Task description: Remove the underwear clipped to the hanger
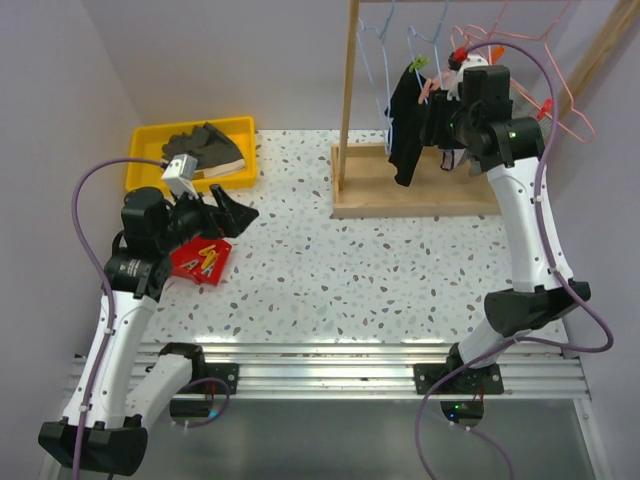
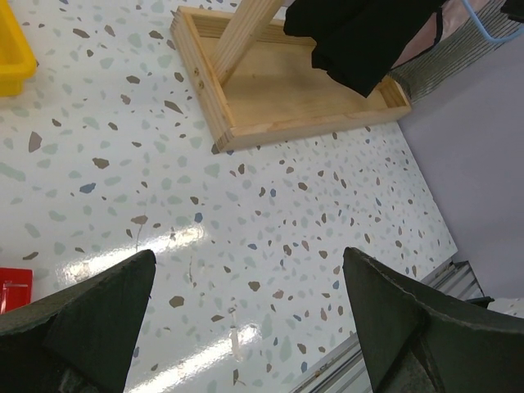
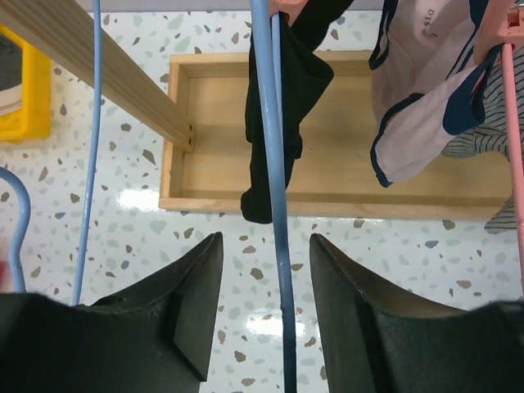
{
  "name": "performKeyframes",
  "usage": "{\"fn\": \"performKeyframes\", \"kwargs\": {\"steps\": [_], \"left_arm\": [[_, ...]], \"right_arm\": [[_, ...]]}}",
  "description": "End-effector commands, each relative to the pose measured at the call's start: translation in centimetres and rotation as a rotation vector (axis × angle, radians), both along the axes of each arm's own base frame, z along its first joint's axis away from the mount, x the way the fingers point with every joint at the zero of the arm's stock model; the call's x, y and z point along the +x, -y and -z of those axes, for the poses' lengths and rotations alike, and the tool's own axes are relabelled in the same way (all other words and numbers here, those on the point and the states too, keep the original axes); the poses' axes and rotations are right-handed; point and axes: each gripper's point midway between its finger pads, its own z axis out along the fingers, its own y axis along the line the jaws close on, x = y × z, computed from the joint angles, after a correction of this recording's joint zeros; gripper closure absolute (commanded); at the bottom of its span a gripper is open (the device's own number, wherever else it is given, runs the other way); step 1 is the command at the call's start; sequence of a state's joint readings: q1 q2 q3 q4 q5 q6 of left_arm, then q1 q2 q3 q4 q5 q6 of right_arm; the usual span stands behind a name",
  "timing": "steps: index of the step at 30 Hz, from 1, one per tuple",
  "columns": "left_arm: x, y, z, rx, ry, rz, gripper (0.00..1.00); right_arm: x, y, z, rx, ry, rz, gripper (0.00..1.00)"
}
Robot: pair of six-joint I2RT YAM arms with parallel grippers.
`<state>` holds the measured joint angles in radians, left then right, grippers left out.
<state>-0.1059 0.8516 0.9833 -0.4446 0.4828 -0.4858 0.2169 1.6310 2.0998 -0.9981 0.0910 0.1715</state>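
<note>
Black underwear (image 1: 405, 135) hangs clipped on a blue hanger (image 1: 385, 70) on the rack. In the right wrist view it shows as a dark hanging piece (image 3: 282, 98) behind the blue hanger wire (image 3: 277, 246). Pale underwear with navy trim (image 3: 413, 115) hangs to its right beside a pink hanger (image 3: 512, 164). My right gripper (image 3: 266, 241) is raised at the hangers (image 1: 440, 95). Its jaws stand part open on either side of the blue wire, with a gap each side. My left gripper (image 1: 232, 205) hovers wide open and empty over the table (image 2: 250, 254).
A yellow bin (image 1: 150, 135) with dark clothes sits at the back left. A red tray (image 1: 203, 260) of clips lies under the left arm. The wooden rack base (image 1: 420, 190) and its post (image 1: 347, 90) stand at the back right. Coloured clips (image 1: 425, 88) grip the clothes.
</note>
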Motion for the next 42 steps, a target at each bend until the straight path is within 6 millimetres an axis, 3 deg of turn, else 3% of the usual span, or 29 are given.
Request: {"fn": "performKeyframes", "kwargs": {"steps": [1,4,5,7,9,17,20,27,29,30,31,33,42], "left_arm": [[-0.4,-0.2,0.3,0.017,0.005,0.001,0.0],[-0.4,-0.2,0.3,0.017,0.004,-0.002,0.0],[-0.4,-0.2,0.3,0.018,0.005,-0.002,0.0],[-0.4,-0.3,0.3,0.017,0.004,-0.003,0.0],[-0.5,-0.3,0.3,0.016,0.003,-0.005,0.0],[-0.4,-0.2,0.5,0.011,0.001,-0.006,0.0],[-0.2,-0.2,0.5,0.012,-0.003,-0.007,0.0],[0.1,-0.1,0.6,0.015,-0.007,-0.001,0.0],[0.2,-0.1,0.6,0.012,-0.008,0.003,0.0],[0.2,0.0,0.5,0.009,-0.006,0.005,0.0],[0.2,0.1,0.4,0.007,-0.004,0.012,0.0],[0.2,0.2,0.4,0.003,-0.005,0.019,0.0],[-0.8,2.3,0.3,-0.072,-0.018,0.129,0.0]], "right_arm": [[-0.3,0.9,-0.9,-0.026,0.015,0.019,0.5],[-0.3,0.7,-1.0,-0.017,0.024,0.009,0.67],[-0.3,0.4,-1.2,-0.01,0.029,-0.005,0.88],[-0.5,0.3,-1.9,0.004,0.05,-0.007,1.0],[-0.5,0.0,-2.7,0.022,0.082,-0.022,1.0],[-1.8,0.5,-9.7,0.082,0.325,0.004,1.0],[-2.6,0.7,-10.7,0.095,0.374,0.006,1.0],[-4.2,0.5,-8.9,0.103,0.298,-0.013,1.0],[-4.9,0.4,-7.2,0.106,0.253,-0.024,1.0],[-6.2,0.4,-7.8,0.121,0.271,-0.031,1.0],[-6.5,0.3,-6.2,0.119,0.237,-0.038,1.0],[-8.0,0.2,-5.6,0.132,0.23,-0.054,1.0],[-18.2,1.4,-0.2,0.18,0.117,-0.059,1.0]]}}
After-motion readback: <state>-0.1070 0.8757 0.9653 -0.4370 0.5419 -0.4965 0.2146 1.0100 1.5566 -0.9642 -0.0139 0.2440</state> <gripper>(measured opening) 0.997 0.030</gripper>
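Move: The blue hanger carrying the black underwear already runs between the right hand's open fingers, its near lower corner about 1 cm ahead; the underwear hangs some 10 cm ahead, 3 cm left and 6 cm lower. The empty blue hanger is roughly 8 cm to the right hand's left and 5 cm ahead, the pink underwear about 13 cm ahead, 6 cm right and 6 cm below. From the left hand, that near corner lies some 15 cm forward, 35 cm right and 8 cm higher. The right fingers shut on the near lower corner of the blue hanger holding the black underwear, and the hand, after staying put briefly, raises it about 7 cm while easing back and tipping the fingertips up some 15 degrees. Keeping that pinch, the hand then sinks by as much again and draws the hanger back towards the robot with growing speed, ending about 15 cm nearer the base, away from the rack and the empty hanger. ##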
